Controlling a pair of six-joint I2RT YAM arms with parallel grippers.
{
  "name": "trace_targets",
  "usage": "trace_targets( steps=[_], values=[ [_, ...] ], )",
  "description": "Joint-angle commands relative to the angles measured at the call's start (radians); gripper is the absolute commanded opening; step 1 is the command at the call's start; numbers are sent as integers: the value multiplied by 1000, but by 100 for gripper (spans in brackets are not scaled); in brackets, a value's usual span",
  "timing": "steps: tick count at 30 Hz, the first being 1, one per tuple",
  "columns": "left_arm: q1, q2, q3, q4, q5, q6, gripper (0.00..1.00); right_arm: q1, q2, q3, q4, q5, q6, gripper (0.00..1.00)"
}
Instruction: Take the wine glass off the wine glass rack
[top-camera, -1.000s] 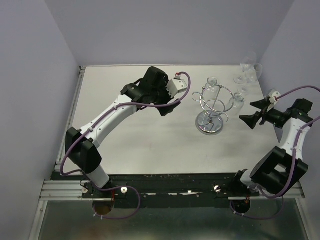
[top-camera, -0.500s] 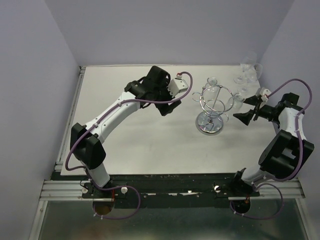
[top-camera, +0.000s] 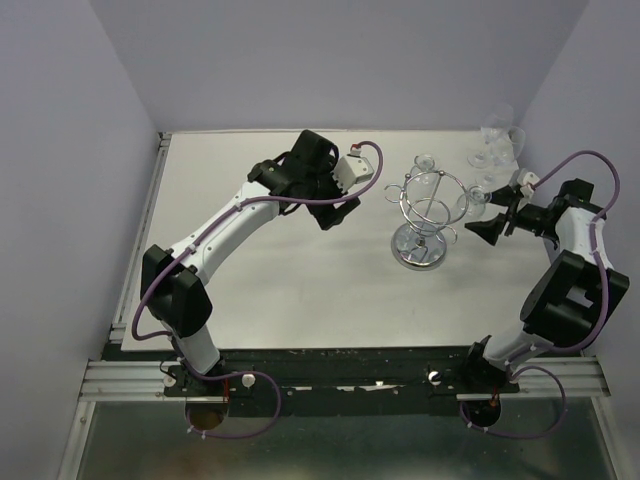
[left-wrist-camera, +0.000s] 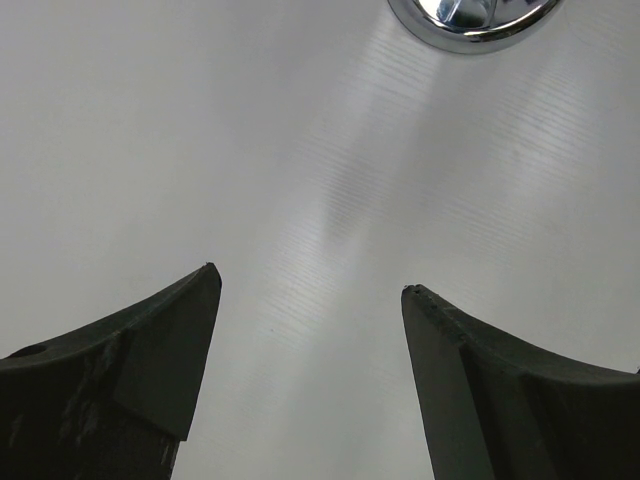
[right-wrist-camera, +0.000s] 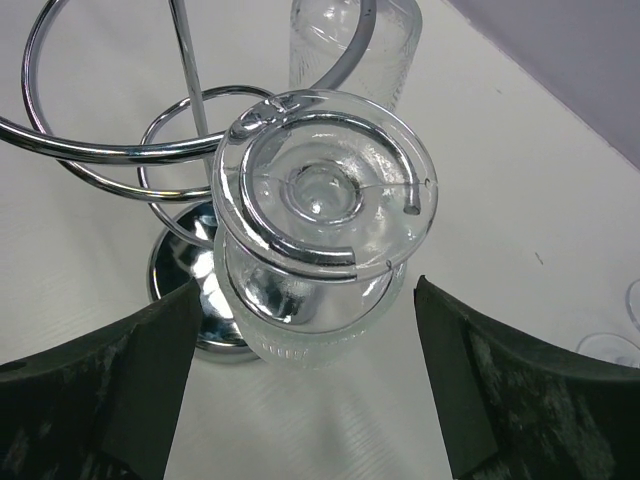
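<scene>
The chrome wine glass rack (top-camera: 424, 215) stands right of the table's middle, its round disc base at the top edge of the left wrist view (left-wrist-camera: 470, 22). A clear wine glass (right-wrist-camera: 320, 220) hangs upside down from a curled hook on the rack's right side; it also shows in the top view (top-camera: 474, 203). My right gripper (top-camera: 484, 222) is open, just right of that glass, its fingers either side of the bowl without touching it (right-wrist-camera: 305, 290). Another glass (top-camera: 425, 165) hangs on the rack's far side. My left gripper (top-camera: 330, 218) is open and empty, left of the rack.
Two loose wine glasses (top-camera: 497, 145) stand at the far right corner of the table, close to the purple wall. A rim of one shows at the right edge of the right wrist view (right-wrist-camera: 615, 340). The table's right edge lies just under my right arm.
My right gripper has moved down and left, closing in on the glass hanging at the rack's right side. The left arm has barely shifted.
</scene>
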Motion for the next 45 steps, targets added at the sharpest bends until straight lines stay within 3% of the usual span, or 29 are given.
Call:
trace_targets(
  steps=[1, 8, 19, 30, 45],
  values=[
    [3, 11, 32, -17, -7, -13, 88, 22, 33, 27, 0, -40, -2, 93],
    [2, 14, 41, -22, -7, -19, 88, 32, 59, 34, 2, -46, 10, 90],
    [2, 3, 27, -20, -4, -25, 88, 35, 53, 56, 2, -43, 28, 62],
    [0, -3, 27, 4, 18, -47, 88, 21, 41, 126, 2, 3, 110, 46],
    [2, -26, 3, 21, 24, -55, 88, -41, 41, 146, 0, 37, 148, 41]
  ],
)
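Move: The hanging wine glass is already between my open right fingers, its middle about 1 cm ahead, 2 cm left and 1 cm above. The rack's middle is some 9 cm left, 1 cm ahead and 3 cm lower; the second hanging glass is 8 cm ahead and 11 cm left, level. The standing glasses are about 22 cm ahead, 5 cm right and 10 cm down. From my left hand the hanging glass is some 28 cm right, 2 cm ahead, level. I ease my right hand about 1 cm down and left around the bowl, then close the fingers until they pinch the glass from both sides. Keeping that hold, I lift some 2 cm while edging forward, then draw about 2 cm to the right, away from the rack post and towards the mouth of the hook, the wrist tipping and turning slightly clockwise. ##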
